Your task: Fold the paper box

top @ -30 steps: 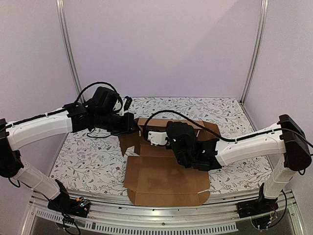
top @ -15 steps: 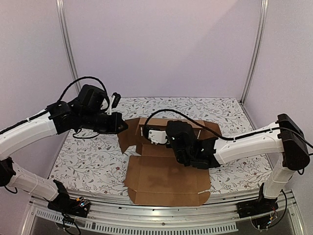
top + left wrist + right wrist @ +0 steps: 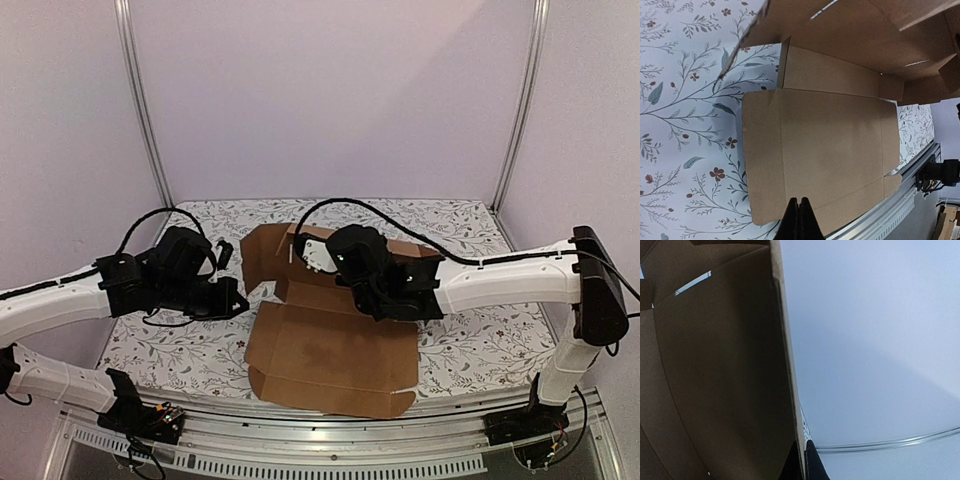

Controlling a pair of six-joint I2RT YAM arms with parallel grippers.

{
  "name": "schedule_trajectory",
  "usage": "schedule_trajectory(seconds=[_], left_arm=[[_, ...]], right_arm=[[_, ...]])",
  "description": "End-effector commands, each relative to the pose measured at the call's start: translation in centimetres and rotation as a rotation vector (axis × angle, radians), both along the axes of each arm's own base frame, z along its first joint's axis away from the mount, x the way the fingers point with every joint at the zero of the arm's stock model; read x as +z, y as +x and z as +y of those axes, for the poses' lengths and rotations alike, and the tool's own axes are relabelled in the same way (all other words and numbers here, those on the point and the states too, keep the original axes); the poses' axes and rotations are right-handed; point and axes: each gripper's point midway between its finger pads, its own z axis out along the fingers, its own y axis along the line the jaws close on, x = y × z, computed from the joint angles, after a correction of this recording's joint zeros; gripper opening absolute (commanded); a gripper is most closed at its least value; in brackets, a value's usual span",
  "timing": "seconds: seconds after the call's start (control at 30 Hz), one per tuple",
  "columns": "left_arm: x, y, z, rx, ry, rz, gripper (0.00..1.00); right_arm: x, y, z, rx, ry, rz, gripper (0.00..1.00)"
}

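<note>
The paper box (image 3: 330, 350) is a brown die-cut sheet; its wide front panel lies flat on the table. Its back panel (image 3: 265, 252) stands raised and tilted. My right gripper (image 3: 298, 255) is shut on that raised panel's upper edge. In the right wrist view the thin cardboard edge (image 3: 790, 390) runs down between the black fingertips of the right gripper (image 3: 804, 452). My left gripper (image 3: 240, 298) hangs shut and holds nothing, just left of the sheet. From the left wrist, the left gripper (image 3: 799, 202) points over the flat panel (image 3: 825, 150), apart from it.
A floral cloth (image 3: 170, 340) covers the table. The metal front rail (image 3: 330, 440) runs just beyond the sheet's near flap. Purple walls and two upright posts (image 3: 145, 110) close the back. A black cable (image 3: 340, 205) arcs over the right wrist.
My left arm has swung down and back to the near left, away from the box. The right gripper still holds the back panel raised, and the sheet has turned slightly.
</note>
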Motion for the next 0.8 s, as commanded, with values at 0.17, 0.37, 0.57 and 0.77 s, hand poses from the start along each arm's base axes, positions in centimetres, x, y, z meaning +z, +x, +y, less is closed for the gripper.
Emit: schedule_trajectory(seconds=[0.17, 0.37, 0.57, 0.77], left_arm=[[-0.3, 3.9, -0.6, 0.171, -0.062, -0.142, 0.00], [-1.9, 7.2, 0.0, 0.273, 0.027, -0.211, 0.00], [-3.4, 9.5, -1.7, 0.282, 0.035, -0.208, 0.00], [-5.3, 10.2, -2.8, 0.293, 0.032, -0.174, 0.00]], right_arm=[[-1.2, -0.1, -0.8, -0.067, 0.090, 0.143, 0.00], [-2.2, -0.6, -1.0, -0.064, 0.093, 0.196, 0.00], [-2.8, -1.0, -1.3, -0.063, 0.100, 0.220, 0.00], [-3.0, -1.0, -1.4, -0.068, 0.109, 0.225, 0.00]])
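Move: The left hand, shut and empty, has the lid's left side flap about 10 cm ahead, 3 cm to its right and a couple of centimetres lower. The base panel's middle lies some 17 cm to its right, 2 cm ahead and 14 cm below. The right hand already pinches the raised lid's top edge. From it the base panel is roughly 22 cm below, 8 back and 3 left, and the side flap some 18 cm left, level fore and aft, 10 below. Keeping its pinch on the lid's top edge, the right hand lowers it nearly 3 cm, easing slightly right while its fingers tip down some 10 degrees. The left hand, still shut, goes forward about 9 cm and down 6 to the lid's left side flap, turning counter-clockwise, until its fingertips are behind the flap's lower part; contact there can't be made out. ##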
